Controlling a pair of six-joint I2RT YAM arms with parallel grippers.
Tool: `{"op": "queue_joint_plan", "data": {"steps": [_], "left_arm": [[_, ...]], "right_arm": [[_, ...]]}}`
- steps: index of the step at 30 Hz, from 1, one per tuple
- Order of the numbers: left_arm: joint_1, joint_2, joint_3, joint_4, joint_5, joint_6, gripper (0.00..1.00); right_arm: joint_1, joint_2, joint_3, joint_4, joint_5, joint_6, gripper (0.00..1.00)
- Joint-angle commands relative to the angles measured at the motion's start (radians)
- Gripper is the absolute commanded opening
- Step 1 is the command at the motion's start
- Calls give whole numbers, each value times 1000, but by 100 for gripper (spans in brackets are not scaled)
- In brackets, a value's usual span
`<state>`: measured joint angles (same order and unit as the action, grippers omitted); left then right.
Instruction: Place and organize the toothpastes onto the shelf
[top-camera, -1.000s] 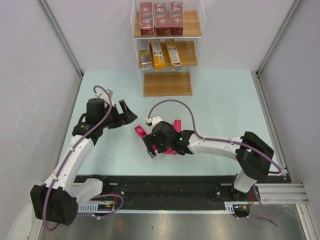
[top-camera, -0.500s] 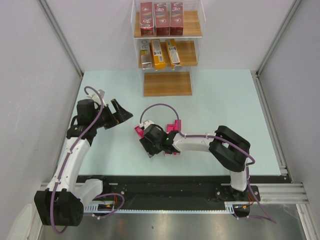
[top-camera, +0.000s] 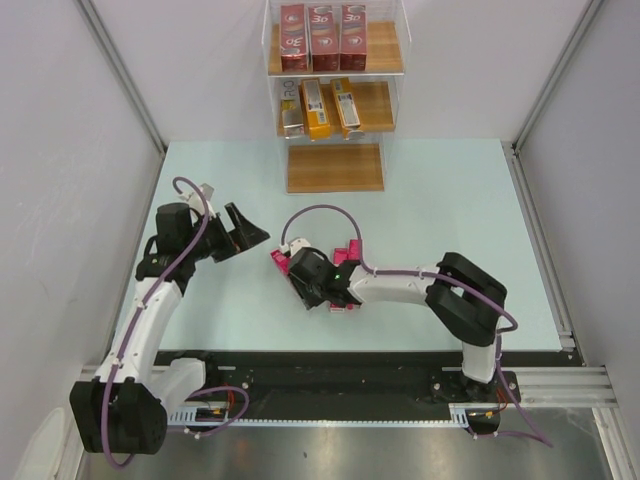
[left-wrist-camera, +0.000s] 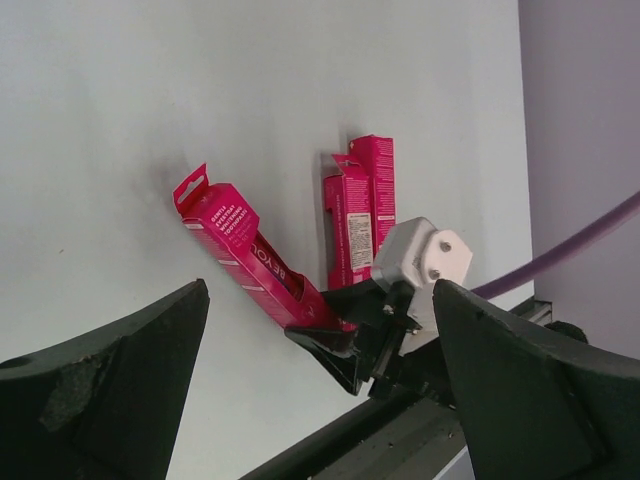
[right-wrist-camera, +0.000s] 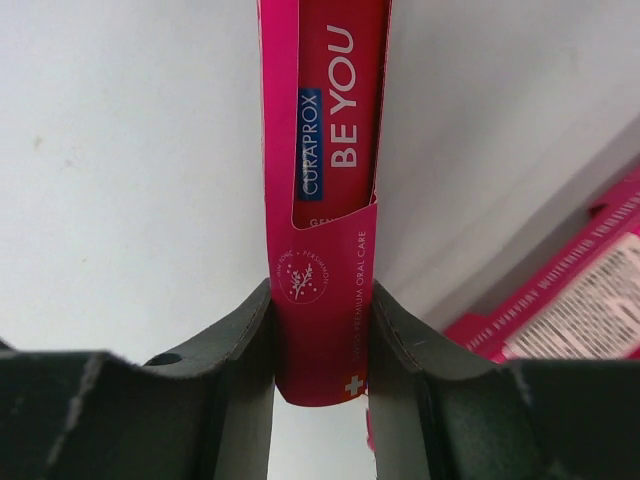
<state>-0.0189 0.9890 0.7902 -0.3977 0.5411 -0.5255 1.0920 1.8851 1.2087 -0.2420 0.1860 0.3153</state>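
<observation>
On the table a slim pink toothpaste carton lies with its near end between the pads of my right gripper, which is shut on it from both sides. Two more pink cartons lie just right of it. My left gripper hovers open and holds nothing, to the left of the pink cartons. The shelf stands at the back: three dark red cartons on the top tier, orange-yellow ones on the middle, the bottom board bare.
The right arm stretches low across the table from the right. A black rail runs along the near edge. Grey walls close in the left and right sides.
My right gripper lowered to the pink carton and its jaws closed onto the carton's end. The left gripper stayed almost in place, still open.
</observation>
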Motion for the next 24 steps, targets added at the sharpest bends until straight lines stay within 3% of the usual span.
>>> {"op": "queue_joint_plan", "data": {"steps": [1,10,20,24], "left_arm": [[7,-24,-25,104,97,-37,99],[-27,-4,-54,247,204,-119,100],[-82,3,-72,436,269,-220,100],[-115,23,-74,468,266,-234,90]], "right_arm": [[5,-173,25,6,59,-19,29],[9,-389,44,-17,79,-22,30],[51,-419,92,-65,90,-22,30],[62,-426,95,-59,89,-21,30]]}}
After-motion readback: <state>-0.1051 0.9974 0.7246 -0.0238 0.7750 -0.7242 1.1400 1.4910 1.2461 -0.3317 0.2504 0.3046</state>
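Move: My right hand already grips the pink toothpaste near its near end, its middle about 3 cm ahead and 2 cm left; my open left gripper is some 6 cm ahead, 10 cm left and 16 cm above. From the left hand, that toothpaste lies about 8 cm right, 3 cm back and 16 cm below. Two more pink boxes lie some 3 and 4 cm ahead of my right hand, 8 and 11 cm to its right. With my right hand I keep the pinch and lift the pink toothpaste quickly, about 17 cm nearly straight up, tilting its far-left end upward by some 20 degrees, then ease back by a centimetre. Meanwhile my left hand, its fingers staying wide open, goes about 5 cm right and 5 cm up, turning clockwise and rolling its right side up, to meet that free end. ##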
